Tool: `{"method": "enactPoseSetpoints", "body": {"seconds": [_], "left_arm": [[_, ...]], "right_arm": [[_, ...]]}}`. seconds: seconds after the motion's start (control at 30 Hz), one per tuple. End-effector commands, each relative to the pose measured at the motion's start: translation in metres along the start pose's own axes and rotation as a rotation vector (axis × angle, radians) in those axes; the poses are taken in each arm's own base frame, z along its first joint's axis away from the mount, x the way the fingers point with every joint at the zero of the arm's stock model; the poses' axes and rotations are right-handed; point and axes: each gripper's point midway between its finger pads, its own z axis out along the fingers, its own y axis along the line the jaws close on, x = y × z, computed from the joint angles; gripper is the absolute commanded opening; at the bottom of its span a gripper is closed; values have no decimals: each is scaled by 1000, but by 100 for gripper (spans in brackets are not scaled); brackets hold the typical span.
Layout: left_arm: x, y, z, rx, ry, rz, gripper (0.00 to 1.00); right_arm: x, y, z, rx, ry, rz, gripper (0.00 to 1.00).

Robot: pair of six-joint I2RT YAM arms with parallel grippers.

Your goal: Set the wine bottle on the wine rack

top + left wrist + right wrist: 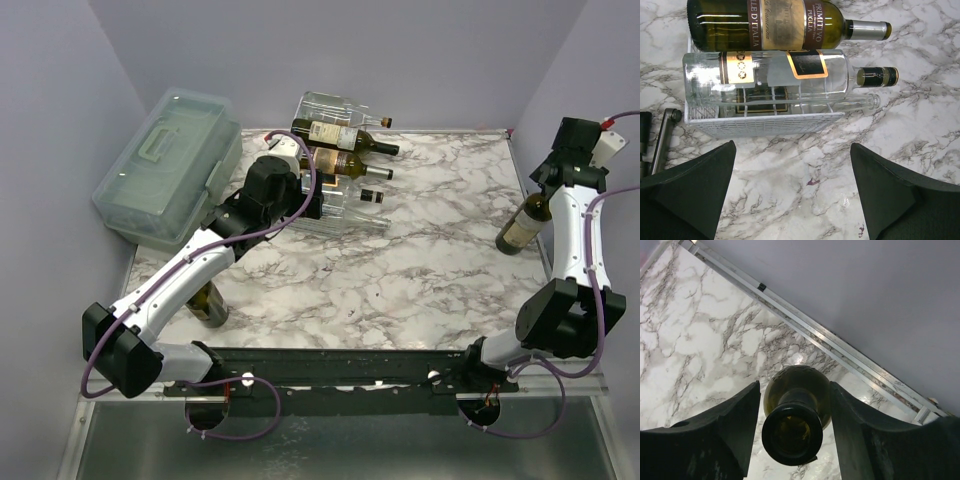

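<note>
A dark green wine bottle (522,225) stands upright near the table's right edge. In the right wrist view I look down on its open mouth (792,434). My right gripper (795,425) is open, one finger on each side of the neck with only narrow gaps. The wine rack (335,190), a white wire grid (760,125), stands at the back centre with five bottles lying on it, among them a green one (775,25) and a clear one (765,75). My left gripper (792,190) hangs open and empty over bare marble just in front of the rack.
A translucent pale-green lidded box (165,165) sits at the back left. Another dark bottle (210,302) stands upright under my left arm near the front left. A metal rail (840,345) and the lilac wall run right behind the standing bottle.
</note>
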Motion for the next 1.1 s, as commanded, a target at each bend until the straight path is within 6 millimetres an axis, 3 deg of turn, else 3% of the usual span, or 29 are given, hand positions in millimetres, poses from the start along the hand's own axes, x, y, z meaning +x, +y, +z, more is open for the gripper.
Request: {"method": "enactPoseSetpoints", "body": {"seconds": [0.0,0.17,0.27,0.47,0.7,0.87,1.07], "left_arm": [[-7,-7,1,17,0,4,99],[-8,-5,1,6,-4,9,99],[-8,-5,1,8,-2,9,99],[-2,-2,7,-12,13,20,99],[1,-4,11,-4,29,19,99],[-1,1,9,-25,21,30,99],[-4,3,6,-36,10,33,99]], "right_arm": [[3,0,5,2,20,-5,59],[6,8,1,-49,42,1,34],[7,17,-3,-101,61,2,27],[4,37,-21,-237,90,6,2],[0,72,-46,-448,128,104,0],[18,115,-53,-647,247,247,1],[36,150,-59,-829,368,456,1]]}}
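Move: The wine bottle stands upright right under the right hand, its neck between the open fingers and its middle some 13 cm straight below them; the table's right rail runs about 9 cm to its right. The wine rack's middle lies roughly 50 cm to this hand's left, 14 cm ahead and 21 cm lower, with the clear bottle on its near part about 49 cm left, 9 cm ahead and 14 cm lower. From the left hand the wine bottle is some 55 cm right, about 3 cm ahead and 13 cm lower. The right hand first closes its fingers and pinches the wine bottle by the neck, hardly leaving its place, then keeps that grip and sweeps faster and faster to the left, about 11 cm, and some 5 cm forward towards the wine rack, dipping about 3 cm near the end. As it goes, the wrist rolls roughly 35 degrees so that its left side rises and swings some 20 degrees counter-clockwise, turning the bottle's base out ahead of the hand to the left. ##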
